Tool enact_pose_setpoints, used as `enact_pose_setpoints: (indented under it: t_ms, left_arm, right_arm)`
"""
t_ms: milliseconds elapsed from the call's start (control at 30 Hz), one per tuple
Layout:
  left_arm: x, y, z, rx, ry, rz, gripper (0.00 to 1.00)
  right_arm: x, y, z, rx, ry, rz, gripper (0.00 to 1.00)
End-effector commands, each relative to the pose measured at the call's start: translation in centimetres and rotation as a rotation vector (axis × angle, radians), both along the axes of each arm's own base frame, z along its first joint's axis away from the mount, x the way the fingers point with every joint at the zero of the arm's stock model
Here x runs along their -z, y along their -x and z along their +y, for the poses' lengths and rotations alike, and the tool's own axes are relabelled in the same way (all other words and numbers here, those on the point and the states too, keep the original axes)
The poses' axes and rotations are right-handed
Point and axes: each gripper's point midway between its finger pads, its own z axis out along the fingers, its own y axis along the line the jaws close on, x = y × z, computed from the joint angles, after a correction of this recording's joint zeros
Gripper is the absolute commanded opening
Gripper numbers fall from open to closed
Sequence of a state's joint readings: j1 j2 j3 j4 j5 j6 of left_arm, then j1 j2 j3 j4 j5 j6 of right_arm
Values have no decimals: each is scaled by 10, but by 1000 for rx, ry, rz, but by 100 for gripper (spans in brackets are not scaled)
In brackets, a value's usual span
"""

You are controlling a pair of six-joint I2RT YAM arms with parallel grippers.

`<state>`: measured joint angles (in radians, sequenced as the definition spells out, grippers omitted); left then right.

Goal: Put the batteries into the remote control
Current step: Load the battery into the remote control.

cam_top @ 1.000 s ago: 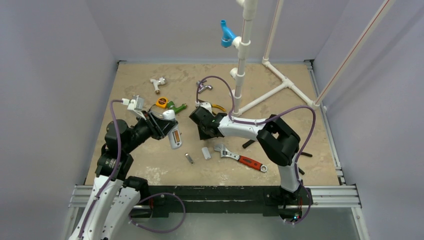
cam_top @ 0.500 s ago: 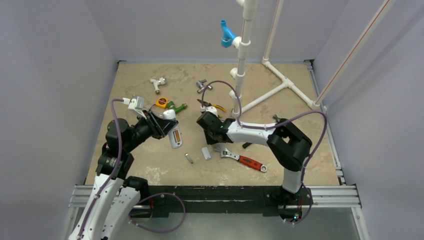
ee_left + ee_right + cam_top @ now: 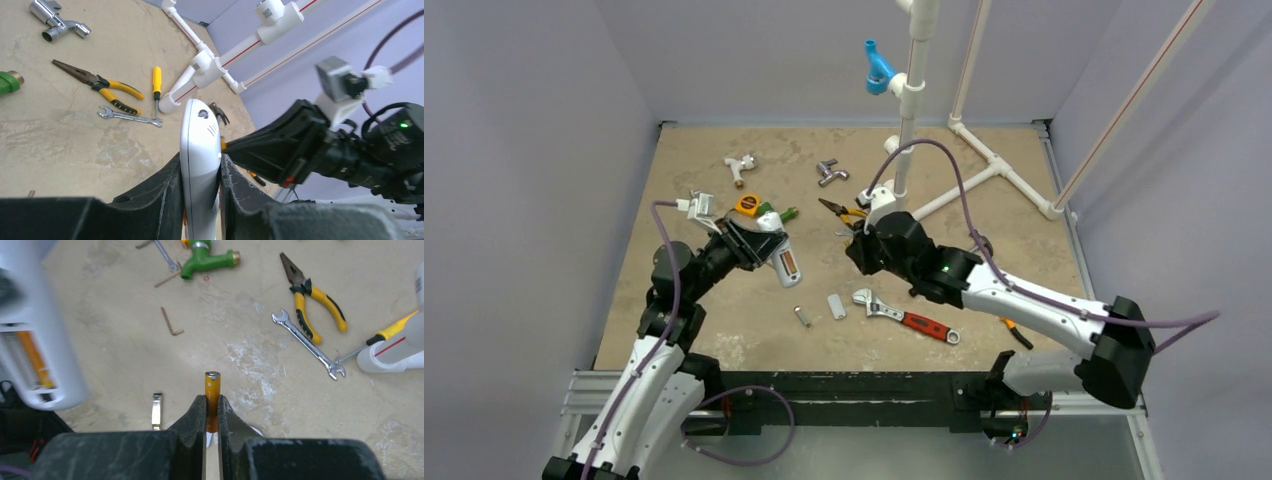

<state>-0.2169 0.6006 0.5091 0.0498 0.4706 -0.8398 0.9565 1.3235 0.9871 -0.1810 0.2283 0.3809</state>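
My left gripper point(image 3: 762, 246) point(image 3: 200, 162) is shut on the white remote control point(image 3: 780, 258) point(image 3: 200, 142), held edge-on above the table's left-middle. One of the orange batteries point(image 3: 789, 265) lies in its open back compartment. In the right wrist view the remote control point(image 3: 37, 355) is a blurred shape at the left. My right gripper point(image 3: 856, 248) point(image 3: 211, 402) is shut on a second orange battery point(image 3: 212, 387), which stands up out of its fingertips. The two grippers face each other, a short gap apart.
On the table below lie a silvery cylinder point(image 3: 802, 317) point(image 3: 157, 411), a small white cover point(image 3: 836, 306) and a red-handled wrench point(image 3: 906, 317). Yellow pliers point(image 3: 844, 212) point(image 3: 312, 297), a spanner point(image 3: 307, 342), a green fitting point(image 3: 207, 259) and a white pipe frame point(image 3: 904, 130) lie farther back.
My right gripper has closed on the battery and shifted right while its arm swung low to the right. My left gripper with the remote has moved slightly right.
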Motion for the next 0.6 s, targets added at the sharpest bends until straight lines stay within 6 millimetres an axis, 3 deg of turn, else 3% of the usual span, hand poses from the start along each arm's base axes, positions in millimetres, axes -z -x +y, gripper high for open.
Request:
enact_pose_setpoints:
  t_ms: [0,133,233,567]
  left_arm:
    - [-33,-4,-4,9,185,-182,0]
    - [-40,-1,-5,19,288,-272,0]
    - [-45,1,-9,30,330,-307,0]
    - [-46,2,-24,70,380,-311,0]
  right_arm:
    - [-70,13,5,-95,-161,-125,0]
    - [-104,32,21,-217,-235,-100,0]
    - [-117,44,36,-286,-299,-44,0]
    - [-118,47,58,-322,-343,37,0]
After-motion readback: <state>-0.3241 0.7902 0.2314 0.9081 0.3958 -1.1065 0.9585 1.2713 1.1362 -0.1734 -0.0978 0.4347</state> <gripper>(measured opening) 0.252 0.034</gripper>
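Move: From the right hand, which already holds the battery, the remote's open bay lies about 13 cm left, 4 cm back and 5 cm higher. On the table some 17 cm below this hand, the white battery cover lies 4 cm back and 2 cm left, the nail clipper 6 cm back and 10 cm left. From the left hand, gripping the remote, the battery is roughly 15 cm right, 1 cm back and 7 cm lower. Right hand carries the battery up 9 cm, left and back towards the remote; left hand rolls 20 degrees. ##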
